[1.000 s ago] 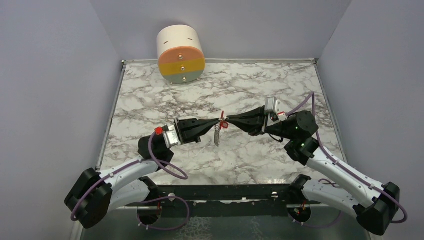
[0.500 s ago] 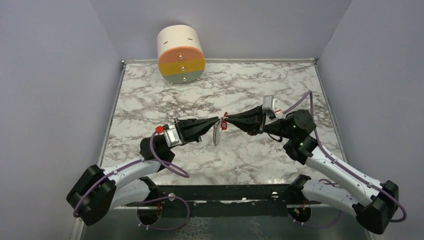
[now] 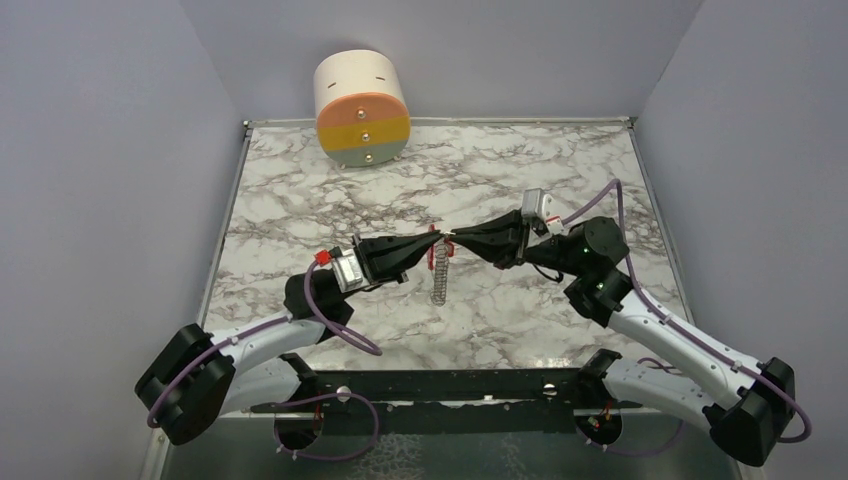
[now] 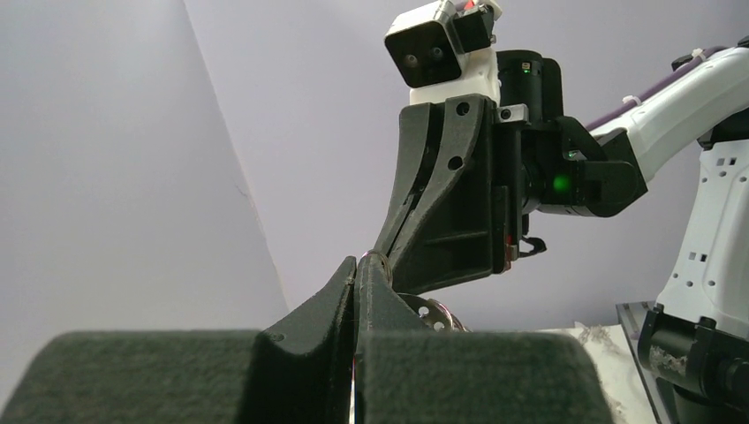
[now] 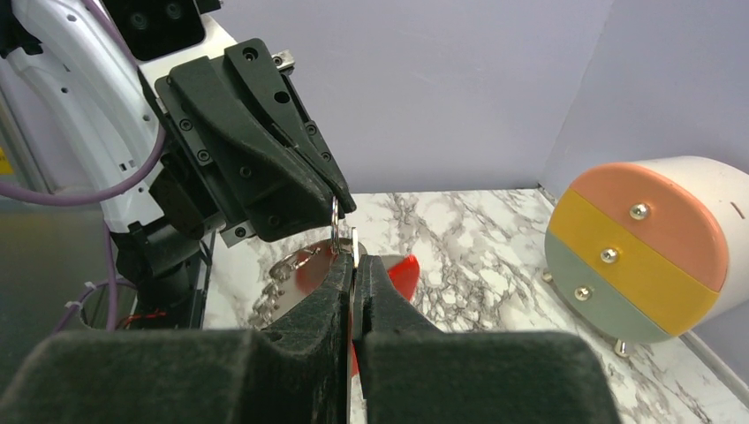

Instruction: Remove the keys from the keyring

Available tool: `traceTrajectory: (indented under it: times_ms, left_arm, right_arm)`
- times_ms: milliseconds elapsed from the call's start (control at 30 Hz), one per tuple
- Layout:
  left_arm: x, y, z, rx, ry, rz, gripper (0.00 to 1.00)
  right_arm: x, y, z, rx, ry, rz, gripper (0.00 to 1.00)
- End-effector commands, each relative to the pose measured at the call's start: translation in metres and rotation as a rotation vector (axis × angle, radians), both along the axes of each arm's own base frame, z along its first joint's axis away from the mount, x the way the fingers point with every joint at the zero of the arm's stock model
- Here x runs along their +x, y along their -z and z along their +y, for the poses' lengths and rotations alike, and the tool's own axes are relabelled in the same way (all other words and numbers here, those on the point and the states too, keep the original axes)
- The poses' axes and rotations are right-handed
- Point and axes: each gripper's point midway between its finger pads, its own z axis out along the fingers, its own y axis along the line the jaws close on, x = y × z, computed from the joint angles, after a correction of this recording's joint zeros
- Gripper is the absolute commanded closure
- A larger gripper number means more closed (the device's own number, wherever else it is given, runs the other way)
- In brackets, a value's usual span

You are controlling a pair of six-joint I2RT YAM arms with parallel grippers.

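Note:
Both grippers meet tip to tip above the middle of the marble table (image 3: 300, 190). My left gripper (image 3: 433, 240) (image 4: 356, 265) is shut on the thin metal keyring (image 4: 377, 257) (image 5: 338, 215). My right gripper (image 3: 458, 238) (image 5: 353, 261) is shut on the ring too (image 5: 402, 269); its thin metal edge shows between the fingertips. A silver key (image 3: 438, 276) (image 5: 281, 276) hangs down from the ring below the two tips. Its holed head (image 4: 433, 312) shows beside my left fingers. How the keys sit on the ring is hidden behind the fingers.
A round drawer unit (image 3: 362, 108) (image 5: 649, 252) with orange, yellow and grey fronts stands at the back left of the table. Purple walls close in on the left, back and right. A black rail (image 3: 440, 385) runs along the near edge between the arm bases.
The two tips have shifted slightly away from the near edge, staying together. The silver key has turned and now hangs straighter and lower. Both grippers stayed shut.

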Motion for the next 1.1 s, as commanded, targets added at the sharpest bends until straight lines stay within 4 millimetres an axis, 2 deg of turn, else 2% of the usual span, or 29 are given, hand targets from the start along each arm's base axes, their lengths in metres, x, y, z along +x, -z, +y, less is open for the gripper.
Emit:
traceTrajectory:
  times_ms: [0, 100, 200, 467, 533, 600, 633, 800, 900, 1000, 1067]
  left_arm:
    - [-0.023, -0.06, 0.027, -0.224, -0.034, -0.174, 1.0]
    - [-0.026, -0.061, 0.025, -0.225, -0.027, -0.18, 1.0]
    - [-0.027, -0.061, 0.025, -0.226, -0.027, -0.185, 1.0]
    - [-0.029, -0.061, 0.027, -0.231, -0.035, -0.187, 1.0]
    - [-0.029, -0.06, 0.027, -0.23, -0.034, -0.186, 1.0]
    - [-0.028, -0.06, 0.027, -0.231, -0.036, -0.184, 1.0]
    - [-0.028, -0.06, 0.027, -0.23, -0.036, -0.184, 1.0]
    - [-0.026, -0.058, 0.03, -0.234, -0.064, -0.182, 1.0]
    - [-0.022, -0.057, 0.034, -0.235, -0.101, -0.182, 1.0]
    - [-0.006, -0.043, 0.028, -0.156, -0.163, -0.12, 1.0]
    - [0.002, -0.037, 0.032, -0.138, -0.221, -0.098, 1.0]
  right_arm:
    - [-0.001, 0.009, 0.004, -0.018, -0.032, 0.034, 0.99]
    - [-0.002, 0.008, 0.005, -0.014, -0.043, 0.035, 0.98]
    - [-0.002, 0.006, 0.004, -0.01, -0.038, 0.029, 0.85]
    - [-0.002, -0.006, -0.008, 0.005, 0.024, -0.008, 0.72]
    - [-0.003, -0.01, -0.012, 0.011, 0.041, -0.022, 0.72]
    - [-0.004, -0.012, -0.016, 0.017, 0.06, -0.036, 0.8]
    - [-0.004, -0.013, -0.018, 0.016, 0.067, -0.036, 0.81]
    - [-0.002, -0.011, -0.019, 0.008, 0.082, -0.021, 0.76]
    - [0.003, 0.002, -0.018, -0.038, 0.094, 0.014, 0.76]
    - [0.008, 0.03, -0.02, -0.105, 0.13, 0.091, 0.76]
    - [0.009, 0.052, -0.022, -0.145, 0.142, 0.158, 0.76]
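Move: The right fingertips are already shut on the red-tagged keys where they meet the keyring, and the keyring lies about 2 cm to their left, roughly level. The red tag hangs some 4 cm below the right fingers and 2 cm back. The toothed metal blade hangs about 6 cm back, 3 cm left and 5 cm below. For the left hand, which pinches the keyring, the ring sits about 1 cm to its right. The right fingers let go of the red-tagged keys, opening to about a quarter of their range. That hand sinks slightly, rises about 2 cm while drawing nearly 2 cm right, away from the ring, then drops back just below its starting height, turning a few degrees clockwise. The shut left fingers keep hold of the keyring and lift it about 2 cm, mostly late. ##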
